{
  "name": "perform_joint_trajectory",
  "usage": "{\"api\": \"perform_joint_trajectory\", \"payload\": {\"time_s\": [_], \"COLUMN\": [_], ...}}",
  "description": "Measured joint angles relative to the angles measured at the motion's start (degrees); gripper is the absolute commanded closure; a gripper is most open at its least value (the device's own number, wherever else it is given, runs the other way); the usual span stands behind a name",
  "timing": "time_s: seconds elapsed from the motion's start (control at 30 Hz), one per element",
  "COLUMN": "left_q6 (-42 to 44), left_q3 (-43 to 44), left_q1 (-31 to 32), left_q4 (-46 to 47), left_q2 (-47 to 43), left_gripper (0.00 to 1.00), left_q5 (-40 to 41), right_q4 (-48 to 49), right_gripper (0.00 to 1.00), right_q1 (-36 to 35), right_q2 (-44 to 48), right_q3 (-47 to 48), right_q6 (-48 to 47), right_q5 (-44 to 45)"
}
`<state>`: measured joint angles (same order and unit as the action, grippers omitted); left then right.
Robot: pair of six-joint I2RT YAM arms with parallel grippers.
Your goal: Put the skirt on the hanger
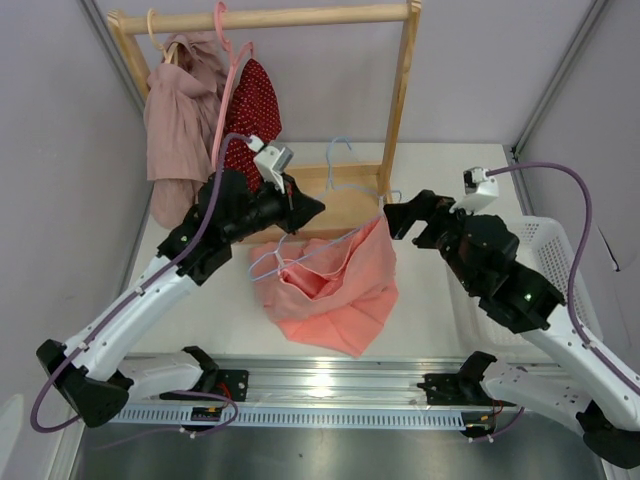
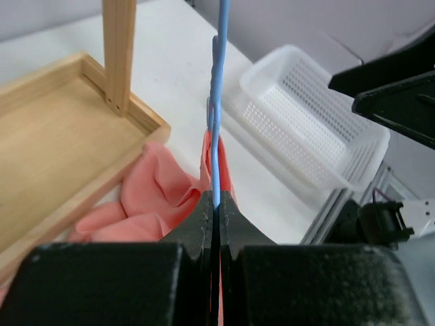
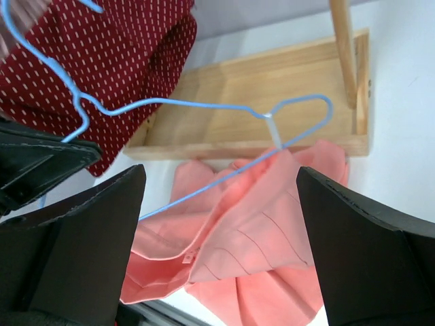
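The salmon-pink skirt (image 1: 335, 290) lies bunched on the table in front of the rack, with its upper right corner lifted onto one end of the light-blue wire hanger (image 1: 310, 252). My left gripper (image 1: 312, 210) is shut on the hanger's wire (image 2: 216, 136) and holds it above the skirt (image 2: 153, 197). My right gripper (image 1: 393, 218) is wide open and empty, just right of the skirt's raised corner. In the right wrist view the skirt (image 3: 272, 224) lies between the spread fingers (image 3: 88, 231), and the hanger (image 3: 204, 103) runs across above it.
A wooden rack (image 1: 270, 18) stands at the back on a tray-like base (image 1: 350, 208). A dusty mauve garment (image 1: 180, 110) and a red dotted garment (image 1: 255, 110) on a pink hanger (image 1: 225, 60) hang from it. A white basket (image 1: 555, 255) sits at right.
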<state>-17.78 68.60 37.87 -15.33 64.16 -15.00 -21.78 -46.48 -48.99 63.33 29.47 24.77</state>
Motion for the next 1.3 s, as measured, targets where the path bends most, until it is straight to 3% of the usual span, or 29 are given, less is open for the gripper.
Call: {"api": "perform_joint_trajectory", "payload": {"time_s": [0.43, 0.73, 1.3], "left_q6": [-0.24, -0.44, -2.03], "left_q3": [31.54, 63.45, 67.1], "left_q1": [-5.42, -8.59, -11.39], "left_q4": [-10.19, -19.1, -16.44], "left_q2": [8.46, 26.93, 37.83], "left_gripper": [1.0, 1.0, 1.0], "left_q5": [9.77, 10.43, 13.38], "right_q4": [-6.27, -8.35, -10.93], "right_gripper": [0.01, 0.01, 0.01], "right_q1": [3.34, 4.72, 7.37], "right_q2": [-1.25, -3.74, -3.91], "right_q3": [12.39, 17.09, 18.56], "right_q6": [-0.33, -1.18, -2.12], "right_q5": [3.26, 2.8, 1.29]}}
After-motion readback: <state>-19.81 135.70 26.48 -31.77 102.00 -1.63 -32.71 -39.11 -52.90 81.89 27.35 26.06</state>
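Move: The hanger, with the skirt clipped on, is already pinched in my left hand. The open stretch of the rack's rod I take it to lies about 25 cm ahead, 2 cm left and some 22 cm above. The red dotted garment hangs roughly 17 cm ahead and 11 cm left of this hand; the rack's right post stands about 23 cm ahead and 14 cm right. From my right hand that rod stretch is about 26 cm ahead, 15 cm left and 22 cm up. Keeping my pinch on the hanger's left shoulder, I swing my left hand up about 22 cm and increasingly forward towards the rod, then sink some 4 cm while still reaching on, about 18 cm forward in all. The hand turns some 25 degrees counter-clockwise with its fingers tipping up. My empty, open right hand rises about 8 cm and drifts 5 cm right. ##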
